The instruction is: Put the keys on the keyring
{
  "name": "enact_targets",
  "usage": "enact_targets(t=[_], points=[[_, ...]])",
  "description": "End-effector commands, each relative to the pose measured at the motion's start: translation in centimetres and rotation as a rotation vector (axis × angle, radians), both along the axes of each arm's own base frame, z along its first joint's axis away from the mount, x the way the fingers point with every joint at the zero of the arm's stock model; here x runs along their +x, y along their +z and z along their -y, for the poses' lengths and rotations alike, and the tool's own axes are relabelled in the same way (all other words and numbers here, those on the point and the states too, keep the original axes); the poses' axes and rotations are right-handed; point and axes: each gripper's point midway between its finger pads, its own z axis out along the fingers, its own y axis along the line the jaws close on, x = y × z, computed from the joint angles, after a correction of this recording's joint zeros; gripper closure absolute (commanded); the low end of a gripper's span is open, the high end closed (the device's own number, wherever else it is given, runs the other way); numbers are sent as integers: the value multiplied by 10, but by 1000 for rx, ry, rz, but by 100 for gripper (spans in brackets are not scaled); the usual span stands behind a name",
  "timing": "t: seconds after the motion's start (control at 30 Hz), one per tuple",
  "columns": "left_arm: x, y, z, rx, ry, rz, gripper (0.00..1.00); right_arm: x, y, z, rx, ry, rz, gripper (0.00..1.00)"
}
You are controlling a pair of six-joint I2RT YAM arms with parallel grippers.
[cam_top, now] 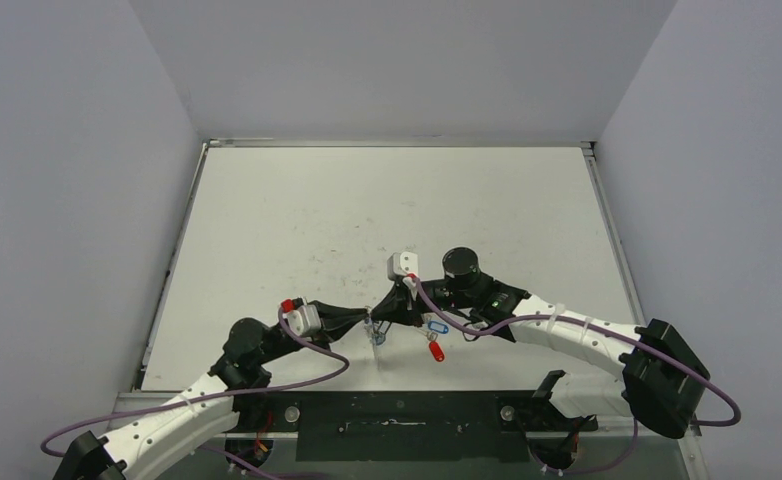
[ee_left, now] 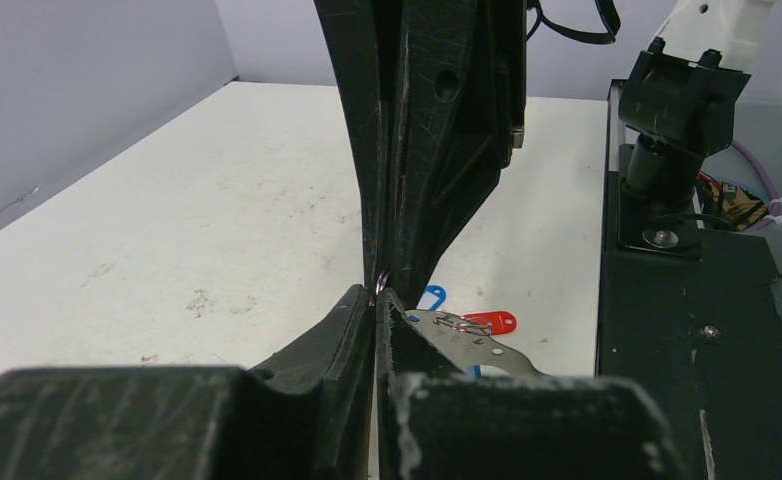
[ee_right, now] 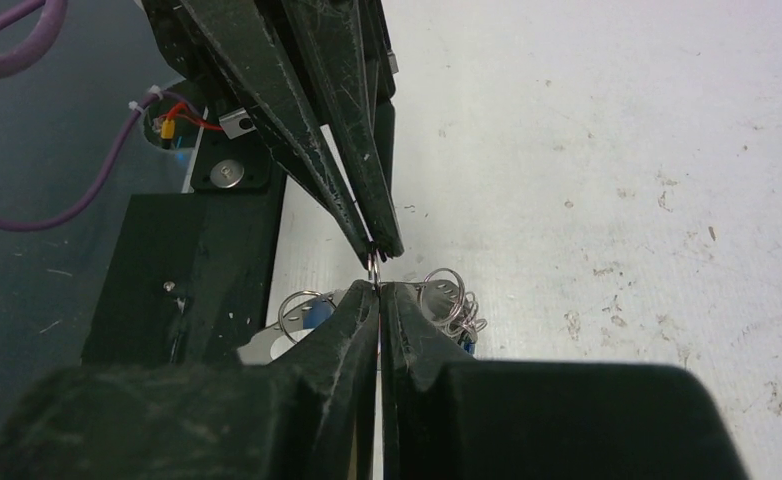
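Note:
Both grippers meet tip to tip in the air over the table's front middle. My left gripper (cam_top: 373, 322) (ee_left: 379, 293) is shut on a thin silvery keyring (ee_left: 381, 283), seen edge-on. My right gripper (cam_top: 399, 300) (ee_right: 376, 286) is shut on the same keyring (ee_right: 373, 267) from the opposite side. Beneath them lie the keys: a silver key blade (ee_left: 482, 347) with a small ring, a red tag (cam_top: 435, 351) (ee_left: 494, 322) and a light blue tag (cam_top: 435, 327) (ee_left: 431, 296). Small silver rings (ee_right: 445, 292) show beside my right fingers. Most of the keyring is hidden by the fingers.
A black base plate (cam_top: 397, 425) runs along the near table edge. The right arm's mount (ee_left: 667, 130) and the left arm's mount (ee_right: 222, 170) stand on it. Grey walls enclose the white table (cam_top: 387, 200).

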Motion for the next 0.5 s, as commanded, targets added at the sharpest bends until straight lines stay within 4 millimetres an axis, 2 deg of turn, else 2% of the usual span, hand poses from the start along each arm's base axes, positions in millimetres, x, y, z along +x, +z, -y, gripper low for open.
enact_targets(t=[0.0, 0.07, 0.17, 0.27, 0.47], points=[[1, 30, -4, -87, 21, 53, 84, 7, 27, -1, 18, -13, 73, 100], [2, 32, -6, -92, 38, 53, 67, 8, 28, 3, -15, -27, 63, 100], [5, 36, -9, -98, 65, 52, 55, 13, 39, 7, -51, -48, 67, 100], [8, 39, -14, -94, 94, 49, 47, 18, 39, 15, -144, -87, 43, 100], [11, 40, -21, -76, 138, 38, 42, 27, 50, 28, -284, -128, 13, 100]])
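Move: The keyring's top loop is already pinched by both hands: under 1 cm right of the left hand point, under 1 cm left of the right one, level with both. Its metal plate hangs some 7 cm below the right hand, about 1 cm back. From that hand, the blue key tag on the table lies about 14 cm right and 4 cm ahead, the red tag 14 cm right and 1 cm back, both some 18 cm down. Open the left gripper to a bit over half so that it lets go of the keyring's loop, easing that hand up about 2 cm and left about 1.5 cm. Keep the right fingers shut on the loop and, once the left jaws are parting, lift the keyring about 4 cm, taking it some 2 cm forward and slightly right, fingers tipping down about 10 degrees. ##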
